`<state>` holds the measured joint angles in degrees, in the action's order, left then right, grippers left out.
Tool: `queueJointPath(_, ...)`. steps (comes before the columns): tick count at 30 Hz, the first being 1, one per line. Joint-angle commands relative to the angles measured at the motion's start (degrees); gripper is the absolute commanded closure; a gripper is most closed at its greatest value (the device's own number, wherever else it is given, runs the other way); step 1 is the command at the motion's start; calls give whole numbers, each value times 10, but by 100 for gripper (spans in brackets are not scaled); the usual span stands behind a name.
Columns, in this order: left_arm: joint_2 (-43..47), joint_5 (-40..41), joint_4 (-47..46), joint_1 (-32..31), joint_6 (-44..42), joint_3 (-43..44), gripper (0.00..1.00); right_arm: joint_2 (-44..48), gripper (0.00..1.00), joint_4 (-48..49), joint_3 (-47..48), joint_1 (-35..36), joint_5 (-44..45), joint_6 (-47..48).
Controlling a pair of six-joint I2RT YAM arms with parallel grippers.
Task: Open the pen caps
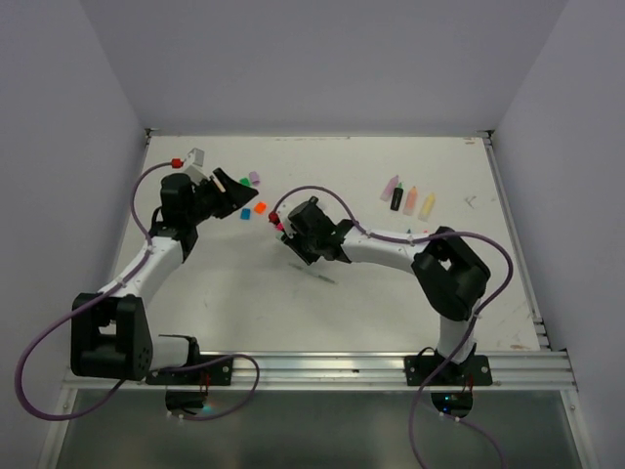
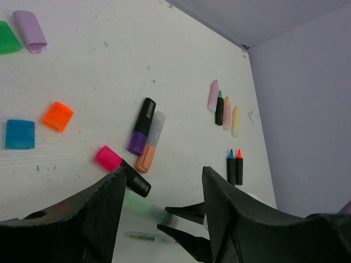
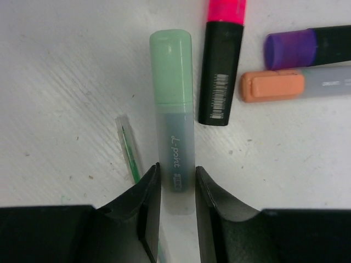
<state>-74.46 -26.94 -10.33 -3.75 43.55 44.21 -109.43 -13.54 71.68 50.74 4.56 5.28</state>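
My right gripper is shut on the pale grey barrel of a highlighter whose pale green cap is on and points away from the fingers. In the left wrist view that pen is a blur just beyond my left gripper, which is open and holds nothing. On the table lie a black pen with a pink cap, a black one with a purple cap and a grey one with an orange cap. Loose caps lie apart: green, purple, orange, blue.
A thin clear stick with a green core lies beside the held pen. Several uncapped pens lie in a row at the back right, and two black ones with blue and orange tips lie nearer. Walls stand along three sides of the table.
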Motion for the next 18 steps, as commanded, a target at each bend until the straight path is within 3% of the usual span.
queueJointPath(1,-11,-28,-46,3,14,-12,39,77,100,17,5,1,38,-24)
queueJointPath(4,-18,-51,-85,-16,28,-21,39,107,100,9,-5,1,43,-48)
queueJointPath(10,-42,-16,-102,-100,27,-14,39,170,100,25,-46,1,43,-133)
queueJointPath(18,-67,-15,-138,-129,45,-14,39,219,100,29,-72,1,27,-164)
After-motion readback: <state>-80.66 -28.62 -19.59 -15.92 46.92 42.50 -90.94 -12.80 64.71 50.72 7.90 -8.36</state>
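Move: The right hand already grips the mint pen near its tail, just off the table. The left gripper it is taken to is about 7 cm ahead, 14 to the left and 15 above. The thin green pen lies some 5 cm behind the right hand and 2 to its right; the pink-capped pen lies 7 ahead and 4 to its left, both 3 lower. From the left hand, the mint pen is about 11 cm right, 5 back and 15 down. Straight up for most of its way, the right hand lifts the mint pen by some 9 cm, easing slightly right and back near the top, rolling its left side up and turning clockwise so the cap end rises. The left hand sweeps about 8 cm right, a little back, to meet the cap, turning clockwise with its fingers held open. ##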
